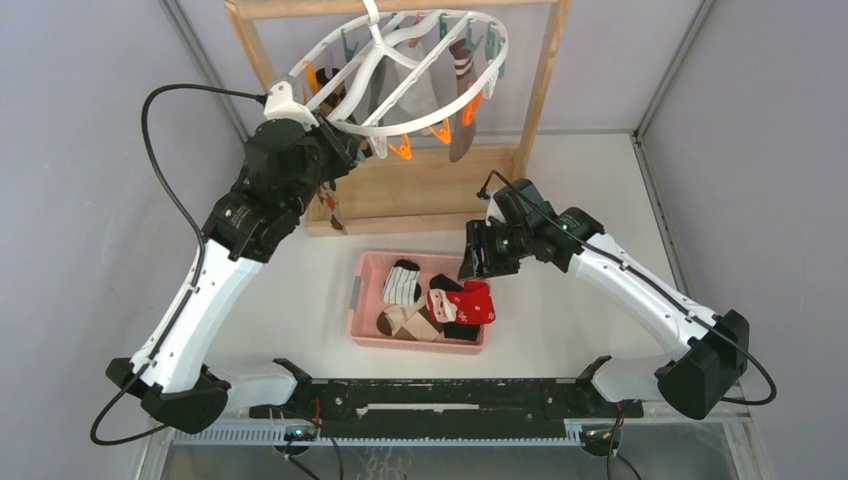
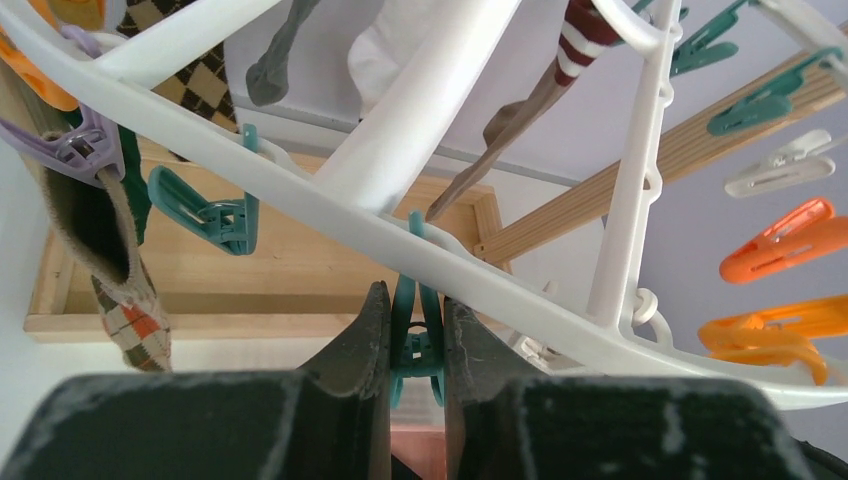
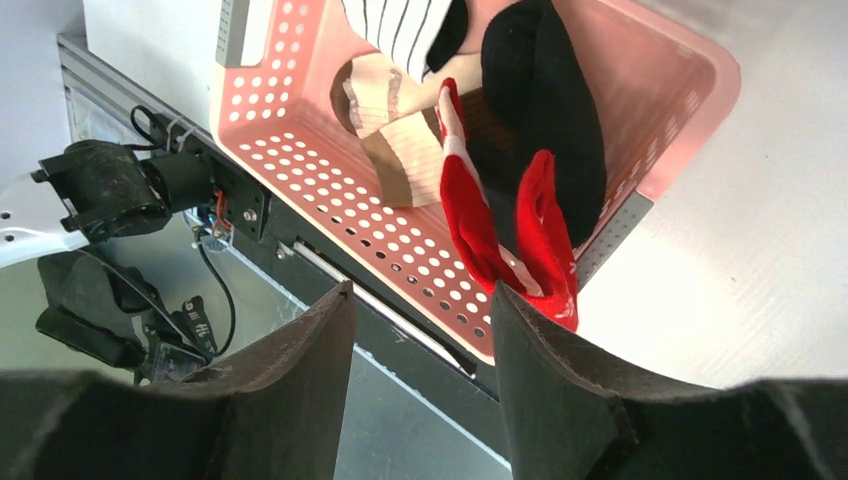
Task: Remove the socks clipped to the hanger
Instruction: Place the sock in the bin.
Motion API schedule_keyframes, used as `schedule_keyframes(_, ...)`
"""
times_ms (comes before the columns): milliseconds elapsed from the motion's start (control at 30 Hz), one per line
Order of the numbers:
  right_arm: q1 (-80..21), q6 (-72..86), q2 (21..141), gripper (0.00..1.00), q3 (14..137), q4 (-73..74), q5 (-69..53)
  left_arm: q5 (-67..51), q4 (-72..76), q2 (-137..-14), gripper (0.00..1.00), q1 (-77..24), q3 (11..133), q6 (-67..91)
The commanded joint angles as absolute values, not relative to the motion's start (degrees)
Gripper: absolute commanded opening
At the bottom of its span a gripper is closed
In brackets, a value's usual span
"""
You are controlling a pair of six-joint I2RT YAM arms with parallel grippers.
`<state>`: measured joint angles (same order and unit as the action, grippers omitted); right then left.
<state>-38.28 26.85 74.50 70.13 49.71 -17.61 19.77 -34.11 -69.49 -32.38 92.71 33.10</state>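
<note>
The white oval hanger (image 1: 497, 60) hangs tilted from the wooden frame. My left gripper (image 1: 340, 150) is raised to its near rim (image 2: 300, 190) and is shut on a teal clip (image 2: 415, 345), with no sock in that clip. Socks still clipped on include a brown argyle one (image 2: 125, 300), a grey one (image 2: 275, 60) and a brown striped one (image 2: 520, 120). My right gripper (image 1: 475, 255) hovers open and empty over the pink basket's (image 1: 362, 300) right end. A red patterned sock (image 3: 475, 225) lies in the basket just beyond its fingertips (image 3: 345, 300).
The basket (image 3: 330, 170) also holds a white black-striped sock (image 1: 403, 282), a beige-and-brown one (image 1: 405, 322) and a black one (image 3: 545, 110). The wooden frame (image 1: 545, 90) stands at the back on its base board (image 1: 420, 190). A black rail (image 1: 440, 395) runs along the near edge.
</note>
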Motion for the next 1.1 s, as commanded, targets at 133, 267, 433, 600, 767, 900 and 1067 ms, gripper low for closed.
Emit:
schedule_keyframes(133, -40.66, 24.15, 70.33, 0.55, 72.69, 55.85, -11.15, 18.63, -35.49, -71.76, 0.10, -33.82, 97.13, 34.70)
schedule_keyframes(267, -42.24, 23.84, 69.99, 0.49, 72.69, 58.57, -9.34, 18.33, -35.42, -73.23, 0.10, -34.42, 98.25, 34.89)
schedule_keyframes(433, -44.46, 23.24, 72.16, 0.42, 72.69, 59.50, -8.85, 17.89, -35.30, -75.14, 0.11, -35.17, 100.31, 34.98)
schedule_keyframes(600, -45.79, 22.17, 76.35, 0.39, 72.69, 58.20, -9.84, 17.33, -35.70, -76.47, 0.28, -35.77, 102.46, 34.81)
schedule_keyframes(767, -46.61, 21.12, 80.82, 0.38, 72.69, 55.69, -11.30, 17.02, -36.59, -77.15, 0.35, -36.19, 103.87, 34.46)
schedule_keyframes(900, -47.55, 20.05, 84.73, 0.38, 72.69, 53.50, -12.32, 16.42, -36.64, -77.16, 0.37, -36.23, 104.18, 34.54)
schedule_keyframes(1067, -48.59, 18.92, 88.55, 0.38, 74.06, 51.42, -12.31, 15.28, -37.00, -77.33, 0.42, -36.34, 105.08, 34.54)
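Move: The red sock lies across the bin's right rim, about 4 cm back, 1 cm right and 12 cm below the open right hand. Just under it is the black sock, 5 cm back and level sideways; the striped sock lies 12 cm left, level ahead, both 14 cm down. The left hand still pinches a teal clip on the hanger rim at its fingertips; a second teal clip is about 6 cm left and 1 cm ahead. Right hand draws back, then sinks 7 cm towards red sock, narrowing; left shifts 5 cm right, loosening. ##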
